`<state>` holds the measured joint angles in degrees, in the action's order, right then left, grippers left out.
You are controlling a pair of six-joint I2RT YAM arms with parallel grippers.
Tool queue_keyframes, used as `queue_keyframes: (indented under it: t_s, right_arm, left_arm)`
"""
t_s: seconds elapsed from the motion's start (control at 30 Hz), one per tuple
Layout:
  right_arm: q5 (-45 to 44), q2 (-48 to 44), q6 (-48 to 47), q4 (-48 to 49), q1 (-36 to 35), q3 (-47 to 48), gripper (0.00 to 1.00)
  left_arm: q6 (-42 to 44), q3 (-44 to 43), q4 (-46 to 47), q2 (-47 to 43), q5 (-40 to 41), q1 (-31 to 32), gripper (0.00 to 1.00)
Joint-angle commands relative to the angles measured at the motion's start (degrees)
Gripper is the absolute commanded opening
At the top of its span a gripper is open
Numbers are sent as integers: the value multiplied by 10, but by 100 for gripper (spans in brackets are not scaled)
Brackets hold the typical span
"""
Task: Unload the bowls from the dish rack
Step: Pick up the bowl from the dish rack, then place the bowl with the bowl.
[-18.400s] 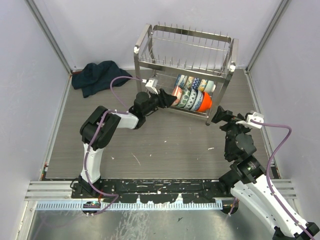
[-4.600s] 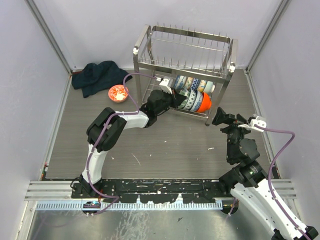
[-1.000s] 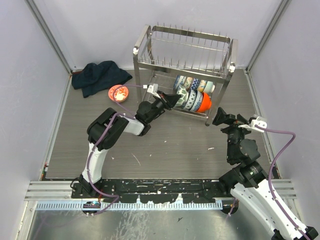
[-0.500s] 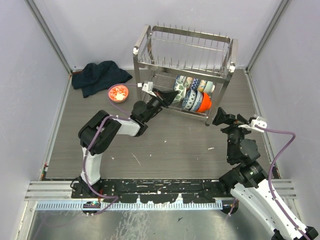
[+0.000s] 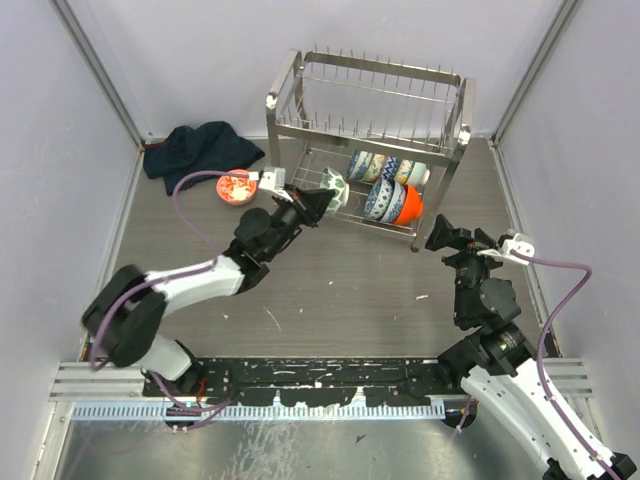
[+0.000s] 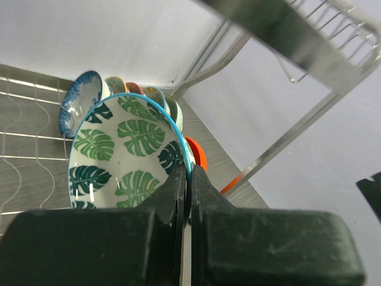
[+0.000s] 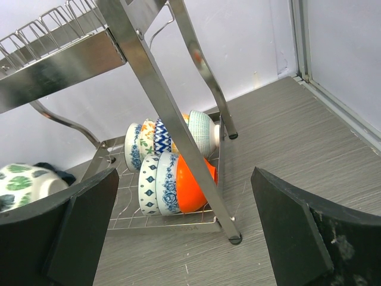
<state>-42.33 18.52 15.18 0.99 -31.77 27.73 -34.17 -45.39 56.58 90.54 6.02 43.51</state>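
Observation:
My left gripper [image 5: 320, 202] is shut on the rim of a white bowl with green leaves [image 5: 336, 184], held on edge at the front left of the dish rack's [image 5: 372, 95] lower tier. In the left wrist view its jaws [image 6: 189, 177] pinch the blue rim of the leaf bowl [image 6: 122, 156]. Several bowls [image 5: 385, 178] stand on edge in the lower tier, the orange bowl [image 5: 409, 205] at the right end. A pink-red bowl [image 5: 236, 188] sits on the table left of the rack. My right gripper [image 5: 446, 231] stands open, facing the rack's right corner, with the orange bowl [image 7: 191, 177] ahead.
A dark cloth [image 5: 197, 152] lies crumpled at the back left, beside the pink-red bowl. The rack's slanted leg [image 7: 169, 113] crosses in front of the bowls in the right wrist view. Walls close the table on the left, right and back.
My left arm has drawn back and risen, bringing the leaf bowl leftwards away from the row in the rack. The right arm has not moved.

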Motion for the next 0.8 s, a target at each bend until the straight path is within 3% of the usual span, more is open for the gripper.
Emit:
queue_keyframes:
  t_s: [0.0,0.17,0.3,0.43,0.77]
  right_arm:
    - [3,-8,2,13,-2,8,100]
    - [10,2,5,18,-2,6,100]
    - [14,10,6,22,-2,8,100]
    - [21,12,7,26,-2,7,100]
    - [22,5,8,24,-2,7,100]
  left_arm:
    - [68,2,-218,-136,80,14,0]
    - [102,-30,-464,-238,166,16,0]
    - [133,-51,-584,-278,251,14,0]
    - [196,-80,-645,-259,312,-5,0]
    - [269,-175,-643,-112,276,-140,0]
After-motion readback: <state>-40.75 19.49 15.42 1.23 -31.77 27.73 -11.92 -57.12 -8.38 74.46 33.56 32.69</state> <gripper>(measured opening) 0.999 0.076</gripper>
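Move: The left gripper already has the green-leaf bowl by its rim, out in front of the dish rack. The orange-patterned bowl on the table lies about 16 cm ahead of it, 25 cm left and 23 cm down. The dark towel is some 25 cm ahead and 35 cm left. The blue-patterned bowl still racked is about 6 cm ahead, 15 cm right and 12 cm lower. From the right gripper, the orange-patterned bowl is roughly 27 cm ahead and 58 cm left. Keep the rim pinched and swing the left gripper about 20 cm left, away from the rack and towards the orange-patterned bowl, first rising and drawing back about 3 cm, passing on the near side of the rack's left front leg, then sinking and easing forward. Meanwhile roll its left side up and turn it counter-clockwise some 35 degrees, so the fingers end pointing forward and slightly down. ##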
